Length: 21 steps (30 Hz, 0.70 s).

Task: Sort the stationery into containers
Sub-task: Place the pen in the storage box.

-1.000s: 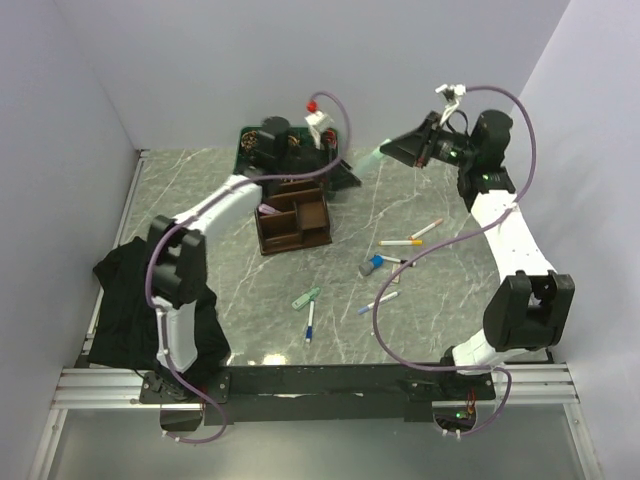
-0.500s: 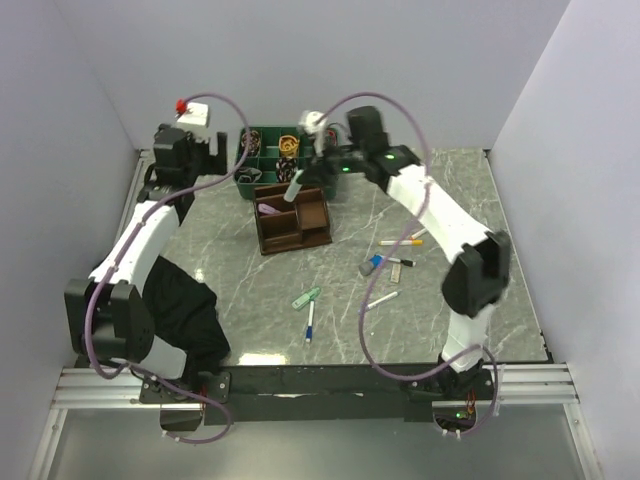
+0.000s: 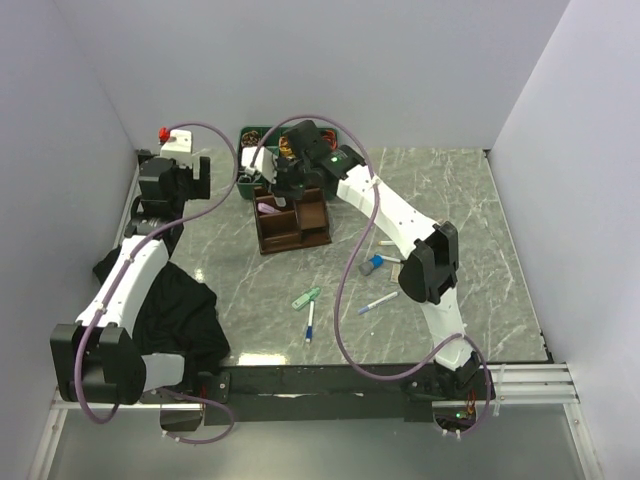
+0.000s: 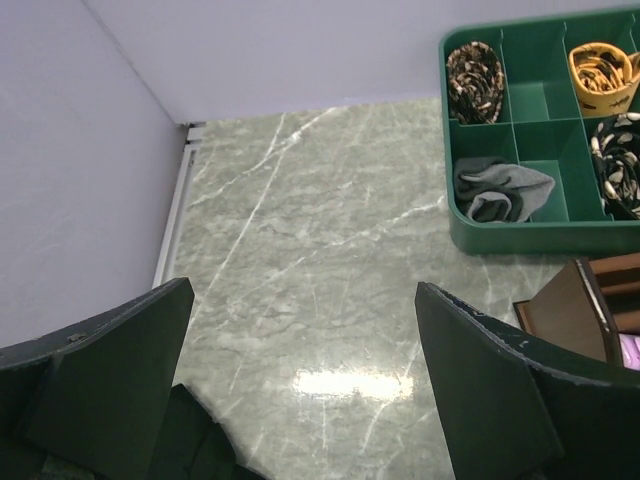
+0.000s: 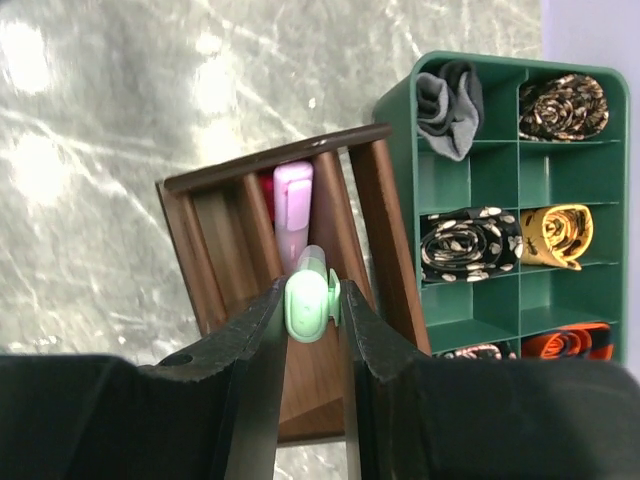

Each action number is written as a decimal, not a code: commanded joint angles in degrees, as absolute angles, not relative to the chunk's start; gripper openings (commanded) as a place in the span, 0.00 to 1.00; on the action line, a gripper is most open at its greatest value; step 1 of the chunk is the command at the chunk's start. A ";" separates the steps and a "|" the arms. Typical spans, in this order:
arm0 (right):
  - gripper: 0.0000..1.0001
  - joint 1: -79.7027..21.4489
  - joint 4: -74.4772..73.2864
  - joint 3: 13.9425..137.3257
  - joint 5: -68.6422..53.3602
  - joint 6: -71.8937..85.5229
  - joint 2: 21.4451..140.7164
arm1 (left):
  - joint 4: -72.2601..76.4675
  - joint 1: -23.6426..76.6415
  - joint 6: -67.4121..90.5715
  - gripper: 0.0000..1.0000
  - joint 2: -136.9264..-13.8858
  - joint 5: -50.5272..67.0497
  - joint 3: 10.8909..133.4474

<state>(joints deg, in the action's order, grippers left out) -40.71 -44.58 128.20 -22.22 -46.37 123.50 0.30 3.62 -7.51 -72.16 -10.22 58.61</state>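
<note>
My right gripper (image 5: 311, 302) is shut on a mint-green marker (image 5: 307, 300), held end-on just above the dark brown organiser (image 5: 205, 235). A pink marker (image 5: 293, 205) stands in one of its compartments. From above, the right gripper (image 3: 282, 196) hovers over the organiser (image 3: 300, 232). Loose on the table lie a mint-green clip (image 3: 306, 297), a blue pen (image 3: 309, 328), a blue-and-white pen (image 3: 377, 302) and a grey-blue cylinder (image 3: 372, 265). My left gripper (image 4: 300, 380) is open and empty over bare table at the far left, away from the organiser (image 4: 570, 310).
A green divided tray (image 5: 400, 150) of rolled ties and socks stands right behind the organiser, with its near rim (image 4: 500, 240) in the left wrist view. A black cloth (image 3: 170, 310) is heaped at the left front. The right arm's cable loops over the middle of the table.
The right arm swung in from the far right and now holds the mint-green marker over the organiser. The left arm drew back from the organiser to the far left with its jaws open.
</note>
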 commanded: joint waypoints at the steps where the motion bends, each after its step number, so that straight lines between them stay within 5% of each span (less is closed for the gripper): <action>1: 0.00 -41.39 -47.19 129.38 -16.88 -52.38 123.92 | 4.48 3.25 -8.00 0.99 -70.49 -10.81 57.04; 21: 0.00 -43.59 -41.41 131.22 -15.56 -49.92 131.92 | 2.90 2.81 -5.71 1.00 -69.08 -7.91 55.55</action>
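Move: The pen is already in the right fingers, and the storage box's back-left compartment lies about 9 cm below the right hand, some 3 cm ahead and 3 cm to its left. The pink highlighter already lying in it is roughly 2 cm ahead of this hand and 6 cm to its left. The green tray stands about 16 cm ahead and level sideways. From the left hand, the compartment is some 18 cm to the right, 1 cm ahead and 14 cm below. The pen, still pinched, is lowered by the right hand into the storage box's back-left compartment beside the pink highlighter: gently at first, then faster, about 6 cm down in all, easing off at the bottom. The fingers, slanting left and down, tip roughly 10 degrees steeper on the way and keep their hold. ##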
